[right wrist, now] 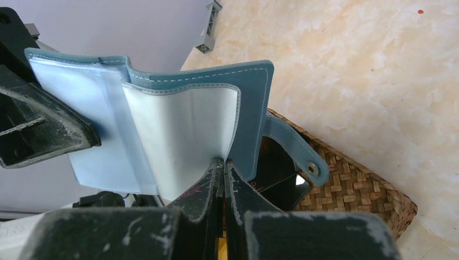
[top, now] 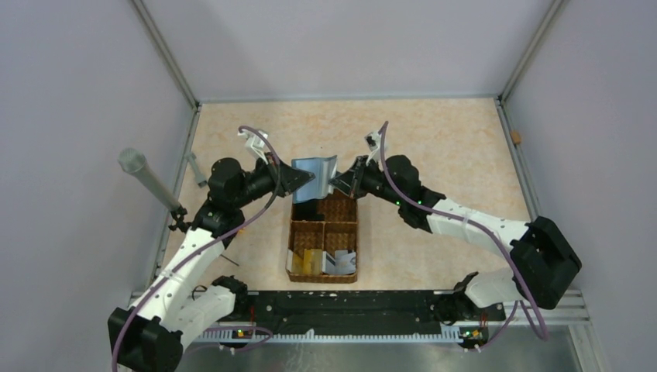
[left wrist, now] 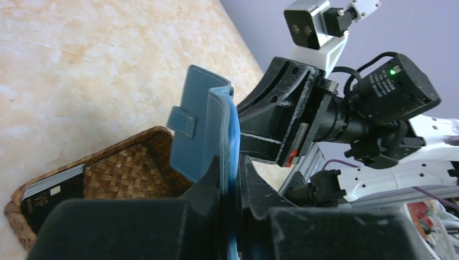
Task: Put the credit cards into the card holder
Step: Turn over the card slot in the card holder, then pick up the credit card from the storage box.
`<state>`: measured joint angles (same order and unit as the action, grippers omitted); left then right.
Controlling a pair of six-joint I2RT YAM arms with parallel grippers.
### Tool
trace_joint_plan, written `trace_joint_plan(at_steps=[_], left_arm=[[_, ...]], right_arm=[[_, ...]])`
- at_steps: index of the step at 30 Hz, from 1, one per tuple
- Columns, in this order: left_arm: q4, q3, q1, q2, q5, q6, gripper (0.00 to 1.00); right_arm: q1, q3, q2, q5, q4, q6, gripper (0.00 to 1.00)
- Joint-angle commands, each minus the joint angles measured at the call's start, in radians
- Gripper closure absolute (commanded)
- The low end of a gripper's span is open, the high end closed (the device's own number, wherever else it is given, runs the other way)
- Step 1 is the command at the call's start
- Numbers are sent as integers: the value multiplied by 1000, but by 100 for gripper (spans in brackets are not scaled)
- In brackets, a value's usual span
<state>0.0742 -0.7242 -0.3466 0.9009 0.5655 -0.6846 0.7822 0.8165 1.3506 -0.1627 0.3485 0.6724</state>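
The teal card holder (top: 314, 170) hangs spread open above the far end of the wicker basket (top: 346, 233), held between both arms. My left gripper (top: 299, 180) is shut on its left leaf; the blue edge runs between the jaws (left wrist: 231, 184). My right gripper (top: 341, 183) is shut, tips (right wrist: 223, 165) pinching the lower edge of the right leaf (right wrist: 184, 130). The holder's strap with its stud (right wrist: 312, 169) dangles free. Gold credit cards (top: 310, 260) and white-grey ones (top: 341, 262) lie in the basket's near compartments.
Black cards (left wrist: 54, 192) stand in a far basket compartment, just under the holder. A grey cylinder (top: 143, 174) juts up at the left wall. A small orange bit (top: 516, 138) lies by the right rail.
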Motion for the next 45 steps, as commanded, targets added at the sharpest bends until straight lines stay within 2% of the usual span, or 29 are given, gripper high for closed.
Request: trace_joint_plan(at_steps=[1,13,18,21,24,27,30,33,34,36,40,45], left_arm=[[174,3,0,7,156,-82,100],[239,33,14,18,206,-121,100],[280,40,17,35,231,-136,100],[256,32,28,35,232,-119,100],[227,19,44,33,229,-93,100],[89,-34,72,14,155,-7,100],[-176,-128,91,4,-14,125,100],[-322,-200,100,7,-135,205,100],[-354,-214,100,3,-183,217,100],[-375,-214,100,-13,-269,227,100],[-377,-188,101,-70,-435,263,100],[-412,-180,102,-105,-511,307,100]], right_arm=[[-5,37,44,-65,112,-40,100],[2,70,124,-385,466,-17,100],[4,59,140,-544,650,48,100],[4,49,125,-567,669,61,100],[4,40,76,-516,565,11,100],[2,51,10,-352,285,-75,100],[0,75,-63,-136,2,-147,86],[0,95,-135,33,-217,-179,63],[0,92,-161,71,-274,-180,52],[3,85,-212,186,-392,-152,40],[45,81,-276,351,-608,-75,30],[151,97,-233,418,-793,24,28]])
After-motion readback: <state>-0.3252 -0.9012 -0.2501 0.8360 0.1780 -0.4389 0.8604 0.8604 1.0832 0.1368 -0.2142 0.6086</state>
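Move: My left hand still grips the card holder; the middle of its card slot lies about 4 cm to that hand's right and 3 cm below, level fore and aft. From my right hand, which pinches the slot's edge, that middle is roughly 2 cm left, 1 cm ahead and 2 cm up. Nearly beneath the right hand, some 18 cm down and 2 cm left, is the middle of the basket; the black cards are about 8 cm ahead, 6 cm left. Keeping the slot's edge pinched, I carry my right hand up and left about 5 cm, drawing it slightly back and tilting it, to fold the slot over; then I open those fingers and pull away to the right and down. My left hand keeps its grip, eases back and up, then swings left about 10 cm and forward, turning counter-clockwise some 35 degrees. ##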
